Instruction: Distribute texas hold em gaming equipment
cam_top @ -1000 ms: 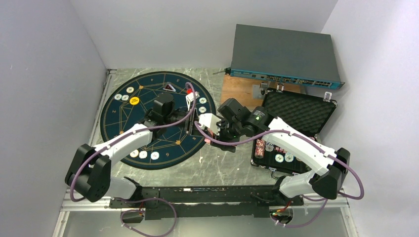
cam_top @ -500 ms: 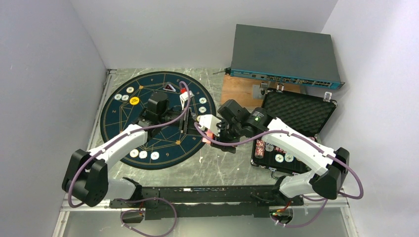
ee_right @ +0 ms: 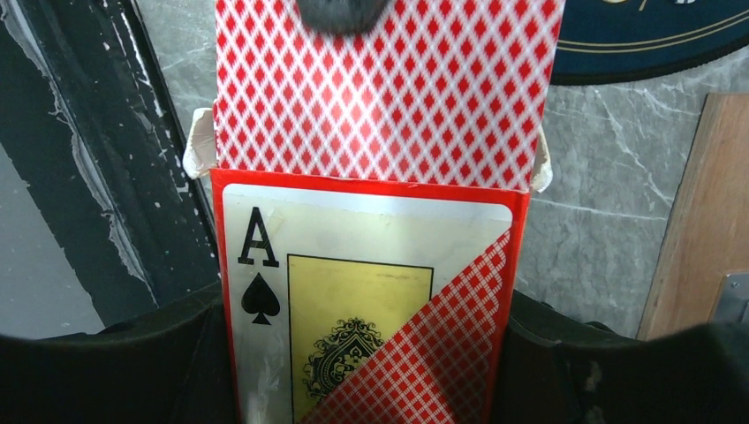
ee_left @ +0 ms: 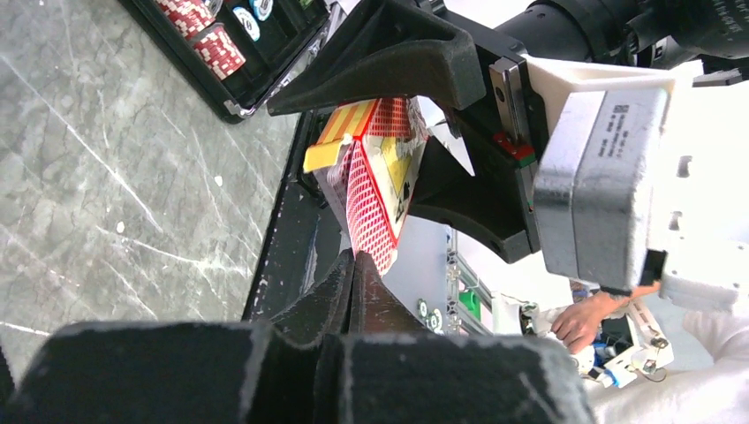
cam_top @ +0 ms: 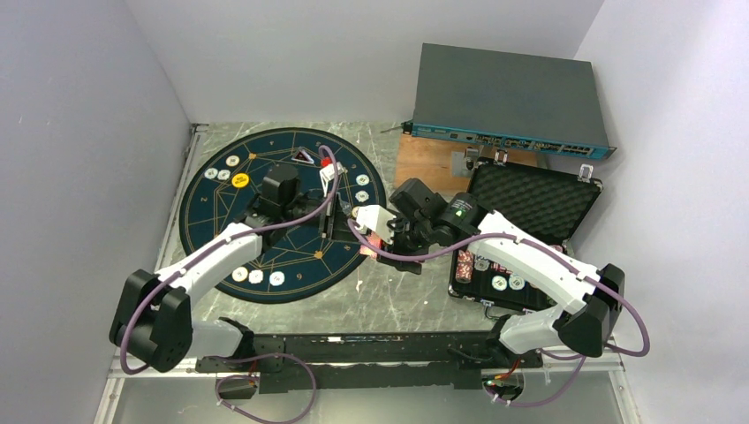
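My right gripper [cam_top: 377,240] [ee_right: 375,353] is shut on an ace-of-spades card box [ee_right: 353,291] [ee_left: 393,163], held over the bare table by the mat's right edge. Red-backed playing cards [ee_right: 389,88] stick out of its open top. My left gripper [cam_top: 351,225] [ee_left: 355,261] faces it, jaws pressed together on the edge of the outermost card [ee_left: 366,208]; one dark fingertip [ee_right: 340,13] overlaps that card's top edge. Small whitish chips [cam_top: 232,162] and a yellow disc [cam_top: 240,180] lie on the navy mat [cam_top: 221,225]. More chips [cam_top: 500,283] sit in the case.
The open black foam-lined case [cam_top: 530,199] [ee_left: 265,62] stands at the right with red-and-white chip stacks [ee_left: 205,40]. A grey network switch [cam_top: 512,97] and a wooden board [cam_top: 433,163] lie behind it. White walls close in left, back and right.
My left gripper's jaws have closed from part open to fully shut at the card's edge, and its wrist has shifted slightly left. The right gripper keeps the box still.
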You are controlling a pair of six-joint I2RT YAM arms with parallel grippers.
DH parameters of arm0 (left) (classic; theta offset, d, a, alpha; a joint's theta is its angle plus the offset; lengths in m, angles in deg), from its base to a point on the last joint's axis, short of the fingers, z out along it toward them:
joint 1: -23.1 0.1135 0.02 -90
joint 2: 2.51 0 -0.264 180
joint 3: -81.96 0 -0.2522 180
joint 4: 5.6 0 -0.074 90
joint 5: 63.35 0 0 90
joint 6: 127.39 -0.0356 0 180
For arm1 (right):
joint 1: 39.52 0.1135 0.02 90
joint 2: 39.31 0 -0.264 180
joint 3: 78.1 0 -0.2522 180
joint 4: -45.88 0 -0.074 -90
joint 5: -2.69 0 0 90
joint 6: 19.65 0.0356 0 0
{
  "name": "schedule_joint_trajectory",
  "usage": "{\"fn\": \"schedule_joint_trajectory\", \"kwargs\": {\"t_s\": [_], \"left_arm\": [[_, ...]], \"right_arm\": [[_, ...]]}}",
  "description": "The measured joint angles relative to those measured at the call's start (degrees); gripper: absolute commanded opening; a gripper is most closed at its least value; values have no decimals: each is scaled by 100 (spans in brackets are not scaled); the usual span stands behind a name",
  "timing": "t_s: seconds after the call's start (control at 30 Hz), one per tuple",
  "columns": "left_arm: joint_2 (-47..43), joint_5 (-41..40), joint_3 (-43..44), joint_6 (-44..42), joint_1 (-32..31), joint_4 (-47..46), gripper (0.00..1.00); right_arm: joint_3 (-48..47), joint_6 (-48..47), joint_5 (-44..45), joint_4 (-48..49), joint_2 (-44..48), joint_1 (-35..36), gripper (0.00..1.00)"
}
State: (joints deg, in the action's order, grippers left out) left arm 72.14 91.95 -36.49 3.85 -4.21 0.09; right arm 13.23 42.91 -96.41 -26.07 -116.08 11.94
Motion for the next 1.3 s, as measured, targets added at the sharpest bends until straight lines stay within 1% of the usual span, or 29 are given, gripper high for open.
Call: {"fn": "schedule_joint_trajectory", "kwargs": {"t_s": [0.33,0.47,0.57,0.63,0.8,0.87,0.97,1.1,1.2,1.3], "left_arm": [[-247,245,0,-608,723,988,0],[-295,393,13,-1224,1091,1681,0],[-214,455,190,-2146,1456,2743,0],[-50,474,463,-2973,1676,3580,0],[719,358,1274,-5692,2133,5978,0],[1032,188,1338,-6653,2321,6756,0],[1368,-190,1329,-7707,2579,7604,0],[1449,-586,1266,-8406,2813,8043,0],[1449,-802,1261,-8568,3095,8133,0],[1458,-911,1266,-8579,3604,8120,0]], "right_arm": [[343,0,2,83,229,-186,0],[516,-2,-2,90,286,-256,0],[658,-4,-15,90,337,-299,0],[754,-4,-17,85,385,-328,0],[815,-7,-20,87,446,-354,0],[826,-13,-20,92,474,-354,0],[831,-17,-20,92,483,-354,0],[833,-17,-22,92,483,-354,0],[833,-17,-22,90,483,-354,0],[833,-20,-22,90,483,-354,0]]}}
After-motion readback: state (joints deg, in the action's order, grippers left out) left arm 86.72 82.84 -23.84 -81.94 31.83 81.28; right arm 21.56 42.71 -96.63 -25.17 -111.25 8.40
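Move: The left hand pinches a card sticking out of the card box, whose middle is about 7 cm to its right, 2 cm back and 4 cm below. The row of white chips on the mat lies 29 cm to its left, 1 cm ahead and 23 cm down; the near yellow star is 12 cm left and 8 cm ahead. From the right hand, holding the box, those chips are some 38 cm left, 2 cm ahead, 18 cm down. Left hand draws the pinched card 19 cm left and 11 down towards the chips; right eases rightward, down. ##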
